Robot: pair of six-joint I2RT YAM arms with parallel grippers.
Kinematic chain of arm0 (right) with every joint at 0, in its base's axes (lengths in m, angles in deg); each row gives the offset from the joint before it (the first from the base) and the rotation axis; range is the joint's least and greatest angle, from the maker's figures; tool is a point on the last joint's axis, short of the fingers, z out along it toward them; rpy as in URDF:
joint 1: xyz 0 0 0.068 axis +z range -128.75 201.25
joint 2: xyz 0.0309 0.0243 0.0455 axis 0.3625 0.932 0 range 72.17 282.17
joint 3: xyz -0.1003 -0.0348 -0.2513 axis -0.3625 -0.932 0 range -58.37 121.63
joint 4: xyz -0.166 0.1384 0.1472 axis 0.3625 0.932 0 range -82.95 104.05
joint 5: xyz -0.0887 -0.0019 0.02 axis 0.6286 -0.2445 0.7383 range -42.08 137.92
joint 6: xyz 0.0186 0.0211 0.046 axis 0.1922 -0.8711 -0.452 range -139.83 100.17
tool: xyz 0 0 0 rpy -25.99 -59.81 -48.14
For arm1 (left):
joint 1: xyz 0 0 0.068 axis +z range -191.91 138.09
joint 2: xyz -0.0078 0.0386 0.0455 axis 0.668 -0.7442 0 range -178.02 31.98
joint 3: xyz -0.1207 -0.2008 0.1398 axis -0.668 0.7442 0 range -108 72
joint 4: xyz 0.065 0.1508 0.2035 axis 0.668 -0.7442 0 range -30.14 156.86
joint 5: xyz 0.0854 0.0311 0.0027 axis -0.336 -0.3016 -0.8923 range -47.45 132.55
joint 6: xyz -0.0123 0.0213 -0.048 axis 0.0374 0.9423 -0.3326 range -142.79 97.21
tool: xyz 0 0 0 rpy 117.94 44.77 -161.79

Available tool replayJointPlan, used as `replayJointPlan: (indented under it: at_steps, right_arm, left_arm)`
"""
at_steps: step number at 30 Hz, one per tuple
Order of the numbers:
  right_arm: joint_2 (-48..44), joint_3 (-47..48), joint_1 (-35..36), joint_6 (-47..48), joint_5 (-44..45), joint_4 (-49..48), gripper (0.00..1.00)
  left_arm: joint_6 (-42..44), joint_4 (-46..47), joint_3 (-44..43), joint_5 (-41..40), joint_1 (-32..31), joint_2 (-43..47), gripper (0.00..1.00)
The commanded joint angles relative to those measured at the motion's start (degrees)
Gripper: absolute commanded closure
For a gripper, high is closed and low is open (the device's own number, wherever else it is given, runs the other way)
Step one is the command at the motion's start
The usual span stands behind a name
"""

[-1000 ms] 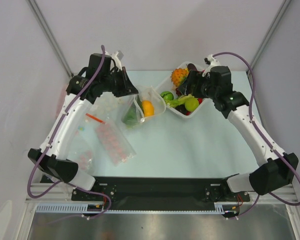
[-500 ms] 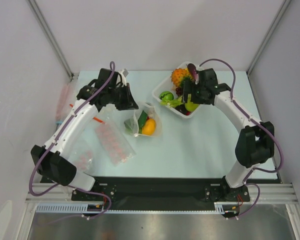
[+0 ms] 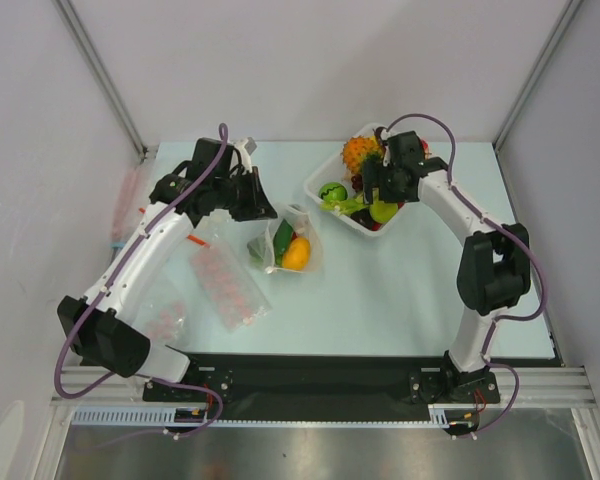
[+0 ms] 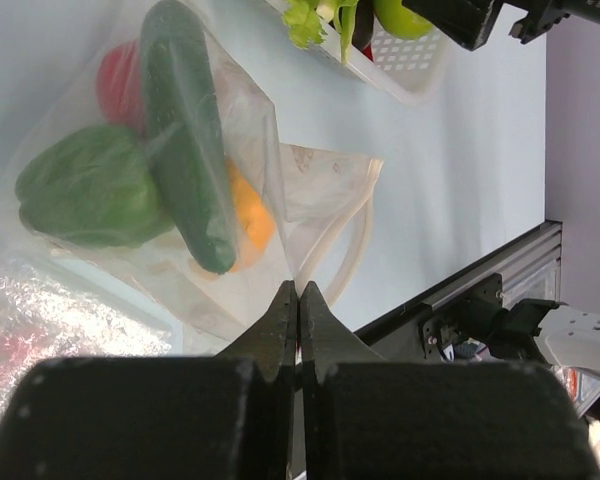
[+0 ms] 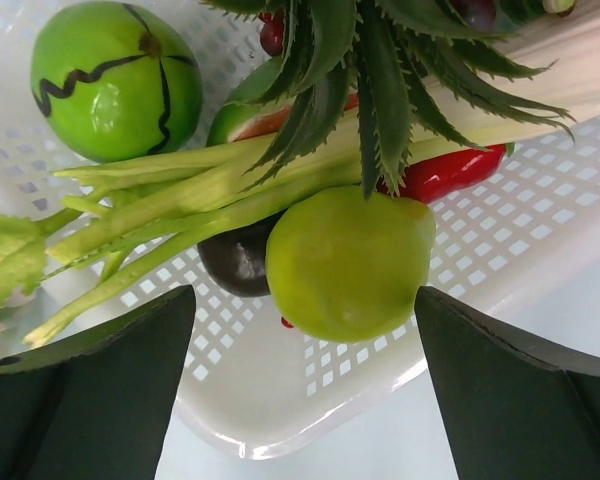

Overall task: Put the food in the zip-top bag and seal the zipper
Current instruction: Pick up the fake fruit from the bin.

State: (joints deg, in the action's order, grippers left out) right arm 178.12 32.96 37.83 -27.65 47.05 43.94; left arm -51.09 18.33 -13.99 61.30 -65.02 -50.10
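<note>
The clear zip-top bag (image 3: 280, 240) lies on the table and holds an orange piece (image 3: 296, 253), a green pepper (image 4: 85, 190), a dark green cucumber (image 4: 190, 140) and a red piece (image 4: 120, 85). My left gripper (image 3: 265, 210) is shut on the bag's upper edge (image 4: 298, 290). My right gripper (image 3: 375, 195) is open over the white tray (image 3: 315, 188), its jaws on either side of a light green fruit (image 5: 350, 265). The tray (image 5: 310, 420) also holds a pineapple (image 3: 359, 152), a green apple (image 5: 115, 80), celery (image 5: 180, 195) and a red pepper (image 5: 450, 170).
A flat packet with pink-red blobs (image 3: 225, 280) and a clear dotted packet (image 3: 165, 310) lie left of the bag. A thin red strip (image 3: 190, 237) lies near them. Slanted frame posts stand at the back corners.
The right arm has swung in over the tray, bringing its open gripper down around the light green fruit. The left gripper and bag dropped slightly towards me, then held still.
</note>
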Motion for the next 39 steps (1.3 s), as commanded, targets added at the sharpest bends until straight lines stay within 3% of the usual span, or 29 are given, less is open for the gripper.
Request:
replayJointPlan:
  at_steps: [1,13,17,20,34,39]
  right_arm:
    - [0.57,-1.14,-0.32,3.94,0.86,-2.77,0.02]
    - [5.14,-3.61,0.03,7.55,3.59,-6.21,0.03]
    - [4.80,-3.53,0.03,7.46,3.24,-7.00,0.18]
    - [2.42,-3.70,-0.05,7.11,3.24,-7.97,0.26]
    - [-12.78,-5.99,0.21,2.28,-8.53,-9.37,0.31]
    - [-18.75,-7.73,3.72,2.27,-13.02,-10.95,0.34]
  left_arm:
    - [2.10,0.63,-2.41,2.00,-0.18,0.88,1.00]
    - [5.00,-2.35,-11.11,2.44,-0.18,-4.75,0.98]
    - [5.53,-3.93,-14.46,2.26,-0.18,-7.73,0.98]
    - [5.44,-4.29,-16.13,2.26,-0.18,-9.05,0.98]
    - [2.46,-2.09,-16.84,2.97,-2.20,-11.17,0.99]
    - [0.26,-0.43,-16.31,3.84,-3.51,-11.34,0.98]
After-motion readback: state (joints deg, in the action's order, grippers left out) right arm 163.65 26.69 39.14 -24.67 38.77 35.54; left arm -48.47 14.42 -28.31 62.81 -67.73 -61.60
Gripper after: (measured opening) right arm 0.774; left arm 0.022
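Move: The green apple lies about 5 cm below the right hand, 1 cm ahead and 1 cm to its right. From that hand, the small dark fruit is about 3 cm to the left, level in reach, and the red chili roughly 3 cm ahead and 3 cm right. The green striped ball is some 10 cm left and 6 cm ahead. From the left hand, the apple is roughly 23 cm to the right, 13 cm ahead and well below. Lower the open right gripper about 5 cm over the green apple, easing slightly forward, and close the fingers on its sides. Then lift it some 14 cm, drawing back and left towards the bag, with the fingertips tipping up. Meanwhile, bring the left gripper, still pinching the bag's edge, about 3 cm forward and then as far right, towards the bin. ##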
